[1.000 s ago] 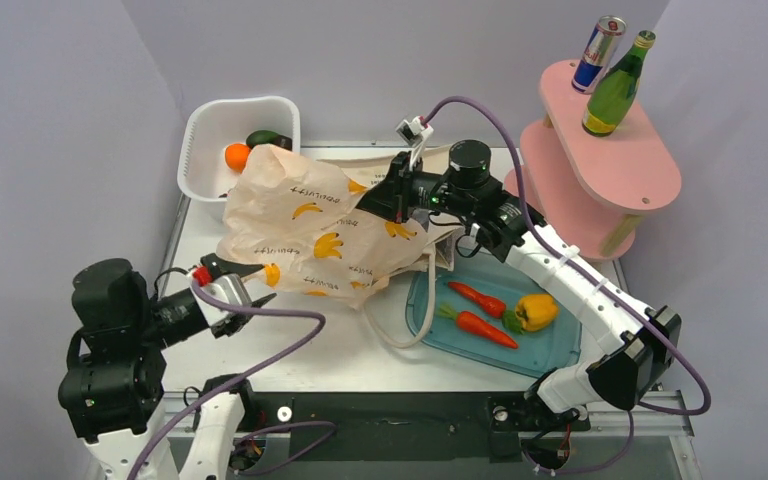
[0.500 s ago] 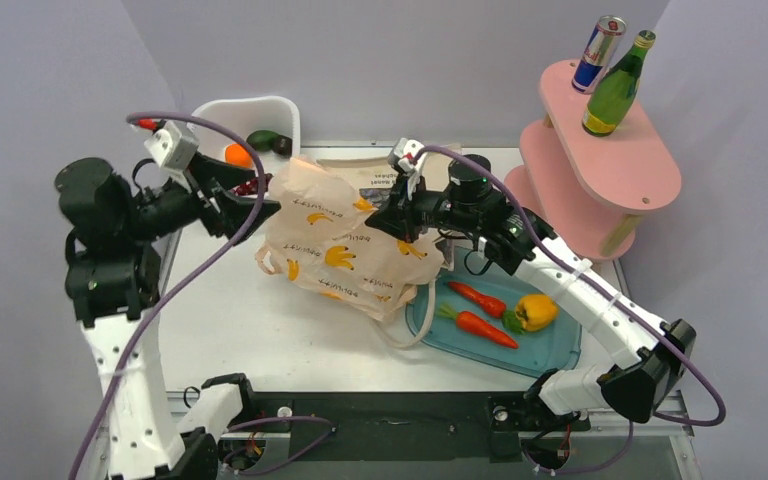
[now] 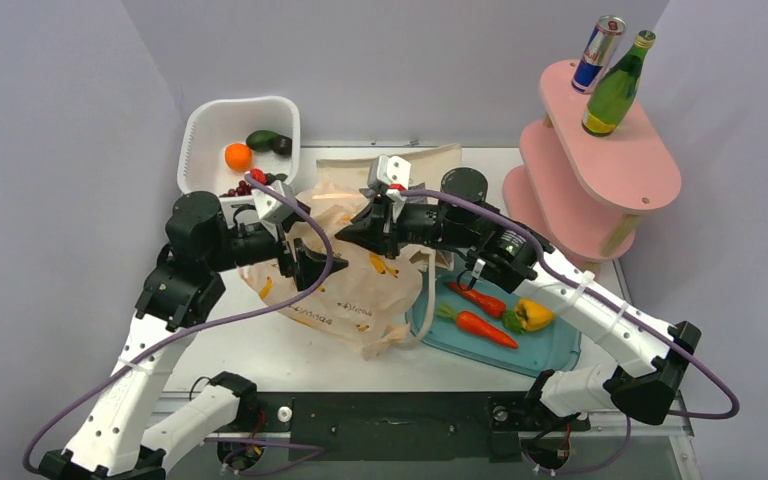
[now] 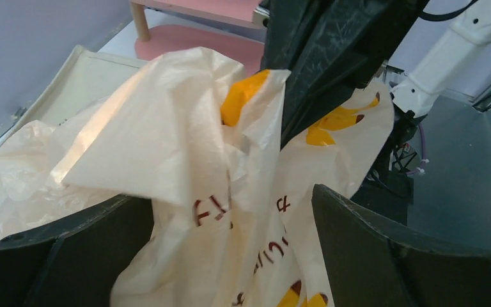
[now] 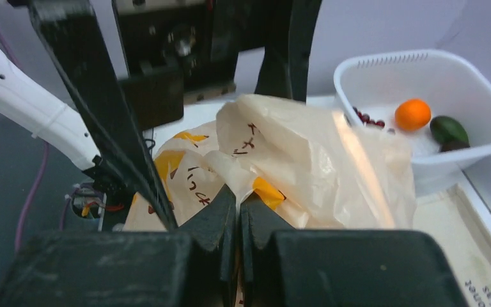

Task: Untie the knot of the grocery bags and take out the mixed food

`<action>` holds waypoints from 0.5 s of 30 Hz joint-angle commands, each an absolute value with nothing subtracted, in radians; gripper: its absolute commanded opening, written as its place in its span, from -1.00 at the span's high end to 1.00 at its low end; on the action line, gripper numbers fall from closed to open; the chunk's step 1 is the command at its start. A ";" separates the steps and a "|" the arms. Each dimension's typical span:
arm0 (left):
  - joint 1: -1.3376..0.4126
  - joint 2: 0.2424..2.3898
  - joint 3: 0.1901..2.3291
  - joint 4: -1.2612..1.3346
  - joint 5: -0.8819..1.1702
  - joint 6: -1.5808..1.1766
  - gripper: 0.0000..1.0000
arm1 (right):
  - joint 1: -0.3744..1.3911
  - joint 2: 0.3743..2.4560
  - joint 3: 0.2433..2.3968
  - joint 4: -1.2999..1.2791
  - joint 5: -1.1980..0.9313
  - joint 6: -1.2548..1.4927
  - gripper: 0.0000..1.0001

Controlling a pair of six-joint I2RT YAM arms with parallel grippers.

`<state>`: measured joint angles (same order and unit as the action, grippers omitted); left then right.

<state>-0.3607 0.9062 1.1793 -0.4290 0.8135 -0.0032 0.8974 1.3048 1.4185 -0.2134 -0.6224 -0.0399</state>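
The peach plastic bag (image 3: 355, 295) with banana prints hangs crumpled in mid-table, and I cannot make out its knot among the folds. My right gripper (image 3: 357, 228) is shut on a fold of the film near the bag's top (image 5: 238, 198). My left gripper (image 3: 305, 265) is open, its jaws wide on either side of the bag's film (image 4: 230, 256) without pinching it. The cream tote (image 3: 415, 160) lies flat behind the bag. Two carrots (image 3: 480, 325) rest on a teal tray (image 3: 560, 350). An avocado (image 3: 261, 139) sits in the white basket (image 3: 200, 125). The can (image 3: 598, 52) and bottle (image 3: 615, 88) stand on the pink shelf (image 3: 610, 170).
A yellow pepper (image 3: 533, 312) lies on the tray beside the carrots. An orange fruit (image 3: 238, 156) and small dark red berries share the basket. Purple cables loop around both arms, and the two grippers are close together over the bag.
My left arm swung in from the left to the bag, its jaws widening. My right gripper carried the bag left and toward the near side.
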 commanded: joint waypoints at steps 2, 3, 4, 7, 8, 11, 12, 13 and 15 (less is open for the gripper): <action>-0.444 0.895 1.115 -0.239 0.784 0.007 -0.73 | 0.934 1.350 1.496 0.025 -0.647 0.024 1.00; -0.472 0.894 1.113 -0.220 0.769 0.006 -0.72 | 0.941 1.356 1.499 0.043 -0.645 0.038 1.00; -0.488 0.894 1.107 -0.210 0.751 0.006 -0.72 | 0.945 1.359 1.501 0.080 -0.646 0.066 1.00; -0.531 0.898 1.095 -0.121 0.654 -0.082 -0.72 | 0.982 1.367 1.502 0.147 -0.637 0.117 1.00; -0.535 0.900 1.084 -0.073 0.631 -0.104 -0.72 | 1.000 1.368 1.499 0.177 -0.623 0.133 1.00; -0.539 0.897 1.055 -0.003 0.618 -0.176 -0.47 | 1.015 1.368 1.489 0.256 -0.582 0.193 1.00; -0.539 0.890 1.042 0.010 0.640 -0.175 -0.36 | 1.007 1.368 1.492 0.273 -0.558 0.202 1.00; -0.537 0.882 1.026 0.007 0.676 -0.168 -0.12 | 1.000 1.364 1.494 0.275 -0.547 0.218 1.00; -0.528 0.845 0.986 0.002 0.681 -0.178 0.39 | 0.957 1.353 1.504 0.279 -0.522 0.257 1.00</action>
<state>-0.5331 0.8867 1.0435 -0.0860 0.6773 -0.1291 0.9936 1.3766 1.4551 0.1169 -0.5751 0.1535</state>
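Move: About 6 cm to the left hand's right, 1 cm ahead and some 2 cm lower, is the gathered neck of the grocery bag, already hanging from the right hand's shut fingers, roughly 4 cm beneath them. Around the left hand, some 30 cm lower down, the white basket stands about 35 cm ahead and 20 cm left, the canvas bag lies about 33 cm ahead and 10 cm right, and the teal tray 5 cm ahead and 34 cm right. Bringing the hands together across the bag: the left hand travels about 3.5 cm right, towards the right hand, dipping slightly before rising, then begins closing its wide-open fingers around the gathered plastic, to roughly half open. The right hand keeps its shut pinch and lifts the bag about 6 cm while carrying it 4 cm left and a little back, its fingertips tipping up some 15 degrees. ##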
